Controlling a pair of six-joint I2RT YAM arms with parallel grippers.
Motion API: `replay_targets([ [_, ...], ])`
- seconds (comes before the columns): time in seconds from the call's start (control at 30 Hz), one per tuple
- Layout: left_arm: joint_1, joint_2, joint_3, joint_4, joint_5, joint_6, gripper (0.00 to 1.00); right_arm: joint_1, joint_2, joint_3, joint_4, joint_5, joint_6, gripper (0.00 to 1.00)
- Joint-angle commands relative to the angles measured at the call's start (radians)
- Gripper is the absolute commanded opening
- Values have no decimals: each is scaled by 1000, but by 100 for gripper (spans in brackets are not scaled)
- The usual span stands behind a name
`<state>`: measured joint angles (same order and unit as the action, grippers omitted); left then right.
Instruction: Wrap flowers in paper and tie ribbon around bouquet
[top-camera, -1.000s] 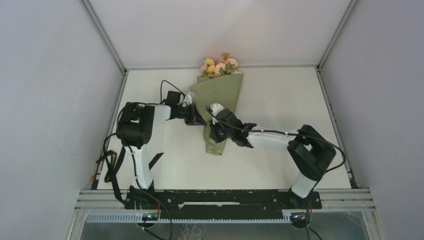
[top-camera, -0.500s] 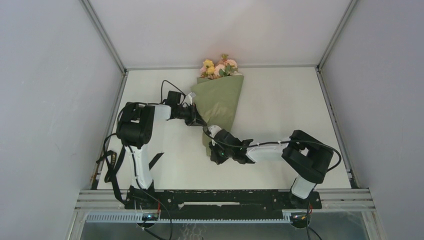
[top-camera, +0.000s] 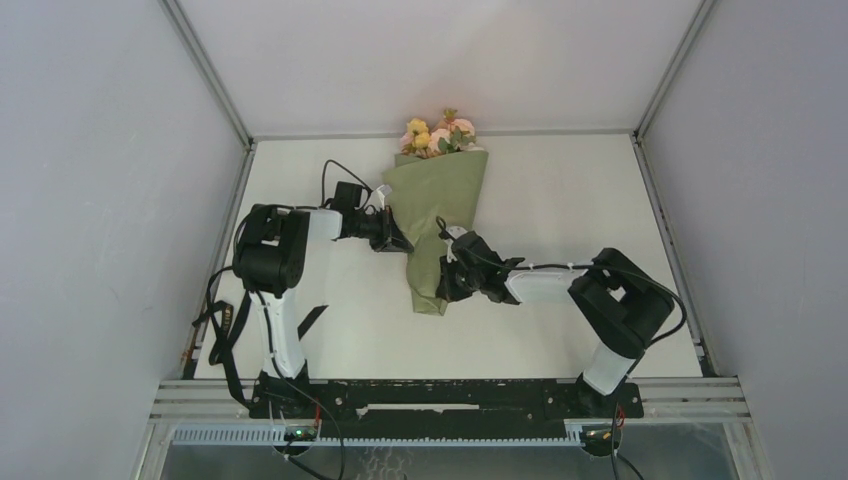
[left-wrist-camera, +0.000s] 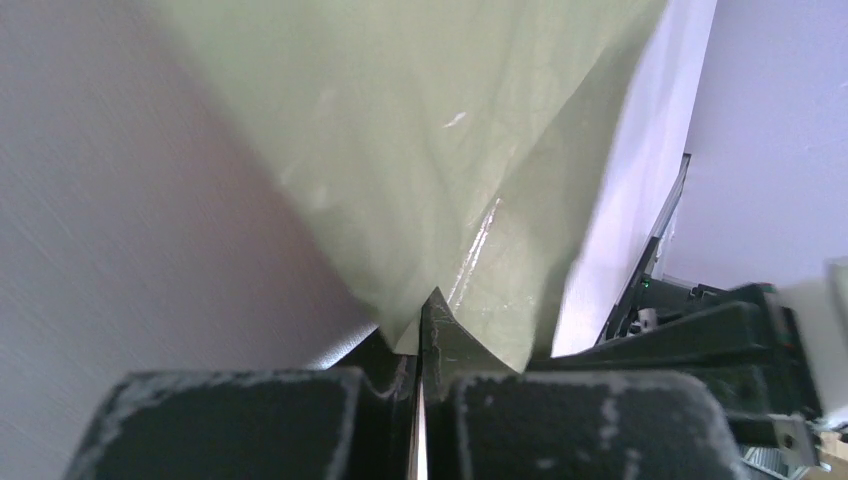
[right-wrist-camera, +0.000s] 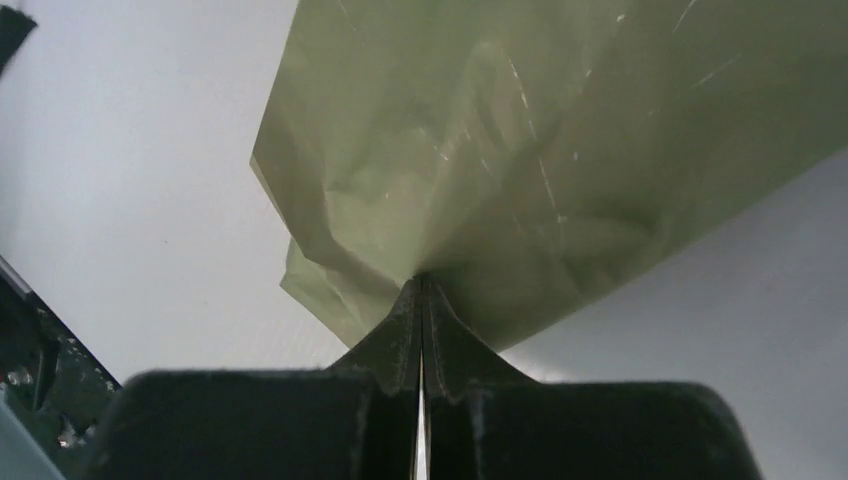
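The bouquet lies on the white table, with pink and yellow flowers (top-camera: 438, 133) at its far end. The olive-green paper (top-camera: 440, 200) wraps them in a cone that narrows toward me. My left gripper (top-camera: 402, 244) is at the cone's left edge. In the left wrist view the left gripper (left-wrist-camera: 420, 305) is shut, with a corner of the paper (left-wrist-camera: 400, 150) nipped between its tips. My right gripper (top-camera: 443, 281) is at the lower right edge. From the right wrist, the right gripper (right-wrist-camera: 421, 282) is shut on a fold of paper (right-wrist-camera: 520, 130), and creases run out from its tips. The ribbon is out of view.
Grey walls and metal frame posts (top-camera: 208, 70) close in the table (top-camera: 560, 190) on three sides. Black straps and cables (top-camera: 222, 325) hang beside the left arm's base. The right arm's dark body (left-wrist-camera: 720, 335) shows past the paper in the left wrist view.
The right gripper moved from the middle of the cone down to its narrow tip. It then came back up to the lower right edge. The left gripper and the flowers stayed put.
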<state>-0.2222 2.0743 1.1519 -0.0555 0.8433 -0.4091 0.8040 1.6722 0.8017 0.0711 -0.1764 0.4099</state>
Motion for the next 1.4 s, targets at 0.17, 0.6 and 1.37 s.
replay_targets([
  [0.17,-2,-2,22,-20,-53,58,0,11,-55,-222,35,8,158,0],
  [0.6,-5,-9,23,-32,-54,74,0,-152,-169,-81,-19,-105,43,0],
  [1.37,-8,23,47,-96,-106,94,0,-391,253,-21,385,-366,466,96],
])
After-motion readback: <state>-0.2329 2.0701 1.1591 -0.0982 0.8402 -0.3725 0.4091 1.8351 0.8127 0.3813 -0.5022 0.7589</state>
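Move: The right hand is shut, just over the lower part of the green paper wrapped round the stems. It goes for the paper's right edge, some 9 cm ahead, 5 cm to the right and a touch lower. The paper's lower end is about 3 cm back and 2 cm left, the flower heads some 41 cm straight ahead. The left hand, pinching the paper's left edge, has that right edge about 11 cm to its right and 1 cm back. Shut fingertips on the paper, the right hand dips and sweeps back and right about 5 cm across the lower end, then lifts off, swings some 14 cm forward while opening wide, and edges back left to bring its fingers around the paper's right edge, turning about 20 degrees clockwise and rolling its left side up. The left hand keeps its pinch on the left edge, nearly still. ##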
